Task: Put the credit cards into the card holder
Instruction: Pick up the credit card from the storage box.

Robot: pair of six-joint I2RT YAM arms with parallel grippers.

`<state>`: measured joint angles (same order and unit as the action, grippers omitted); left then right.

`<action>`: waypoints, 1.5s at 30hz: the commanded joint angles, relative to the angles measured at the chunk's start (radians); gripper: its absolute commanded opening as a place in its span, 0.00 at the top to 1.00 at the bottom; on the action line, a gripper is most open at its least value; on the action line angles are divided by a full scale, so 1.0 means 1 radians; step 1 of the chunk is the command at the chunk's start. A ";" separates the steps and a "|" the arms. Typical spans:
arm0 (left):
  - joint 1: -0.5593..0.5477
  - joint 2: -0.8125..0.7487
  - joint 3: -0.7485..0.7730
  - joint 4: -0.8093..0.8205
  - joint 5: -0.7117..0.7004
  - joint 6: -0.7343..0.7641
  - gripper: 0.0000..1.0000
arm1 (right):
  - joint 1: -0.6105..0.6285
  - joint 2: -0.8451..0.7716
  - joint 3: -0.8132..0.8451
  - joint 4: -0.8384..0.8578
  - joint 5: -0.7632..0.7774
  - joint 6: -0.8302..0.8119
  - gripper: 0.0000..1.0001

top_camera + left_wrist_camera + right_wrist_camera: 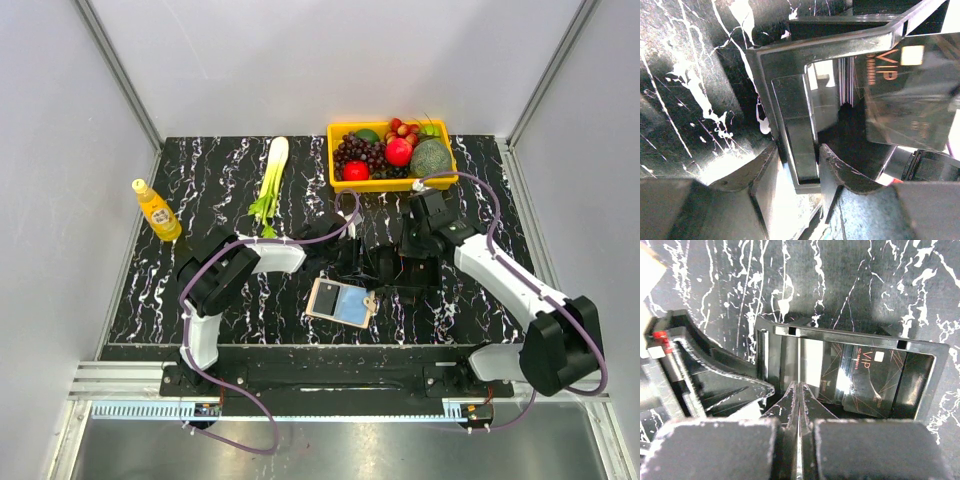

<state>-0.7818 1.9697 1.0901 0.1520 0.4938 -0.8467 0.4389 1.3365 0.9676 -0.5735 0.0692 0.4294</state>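
Observation:
A black card tray (418, 272) stands mid-table, with black VIP credit cards (870, 380) leaning inside it. My left gripper (800, 170) is shut on the tray's near wall (801, 150); it reaches the tray from the left (362, 262). My right gripper (799, 386) hangs over the tray (405, 256), its fingertips pressed together on a thin card seen edge-on (799, 360). One VIP card (910, 90) tilts at the tray's right. The card holder (340, 302) lies open in front of the tray, showing dark grey and light blue panels, with no gripper on it.
A yellow basket (392, 184) of fruit stands at the back, close behind the right arm. A green stalk vegetable (272, 175) lies back left and an orange juice bottle (157, 210) stands at the far left. Grey walls close in on both sides.

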 commanded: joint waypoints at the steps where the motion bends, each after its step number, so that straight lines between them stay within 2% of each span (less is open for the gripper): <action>1: -0.005 -0.049 -0.001 0.021 -0.011 0.034 0.66 | 0.008 -0.048 0.082 -0.075 0.037 -0.034 1.00; 15: -0.005 -0.078 -0.019 0.017 -0.035 0.038 0.66 | 0.011 0.070 0.037 0.049 -0.051 -0.001 1.00; 23: -0.004 -0.089 -0.006 -0.006 -0.049 0.055 0.65 | 0.014 0.058 0.089 0.037 -0.048 -0.024 1.00; 27: -0.004 -0.088 -0.004 -0.003 -0.049 0.054 0.65 | 0.040 0.121 0.063 0.038 -0.031 -0.032 1.00; 30: -0.002 -0.088 -0.007 0.000 -0.049 0.054 0.65 | 0.069 0.139 0.017 0.115 -0.016 -0.014 1.00; 37: -0.002 -0.089 -0.010 0.001 -0.044 0.052 0.65 | 0.124 0.237 0.026 0.118 0.007 -0.027 1.00; 45: 0.001 -0.086 -0.012 0.011 -0.038 0.049 0.65 | 0.129 0.265 0.033 0.107 0.001 -0.018 1.00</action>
<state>-0.7807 1.9324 1.0710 0.1066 0.4572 -0.8288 0.5552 1.5604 0.9939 -0.4717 0.0525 0.4149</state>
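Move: The storage box's middle lies roughly 2 cm right of the right hand, 4 cm back and 8 cm below. From that hand the open card holder is about 15 cm left, 12 cm back and 11 cm down on the table, and the fruit basket about 24 cm ahead, 3 cm left and 8 cm down. For the left hand, on the box's left wall, the box's middle is some 10 cm right, neither ahead nor back, and 1 cm below. Up another 2.5 cm first, then back down about 3.5 cm; after a short pause the right hand slants left and down into the storage box's left end beside the left gripper, ending 5 cm left and 5 cm lower than it began. Its fingers stay shut on the card, and the wrist turns slightly counter-clockwise. The left hand keeps its pinch on the box's left wall and eases about 1 cm left. ##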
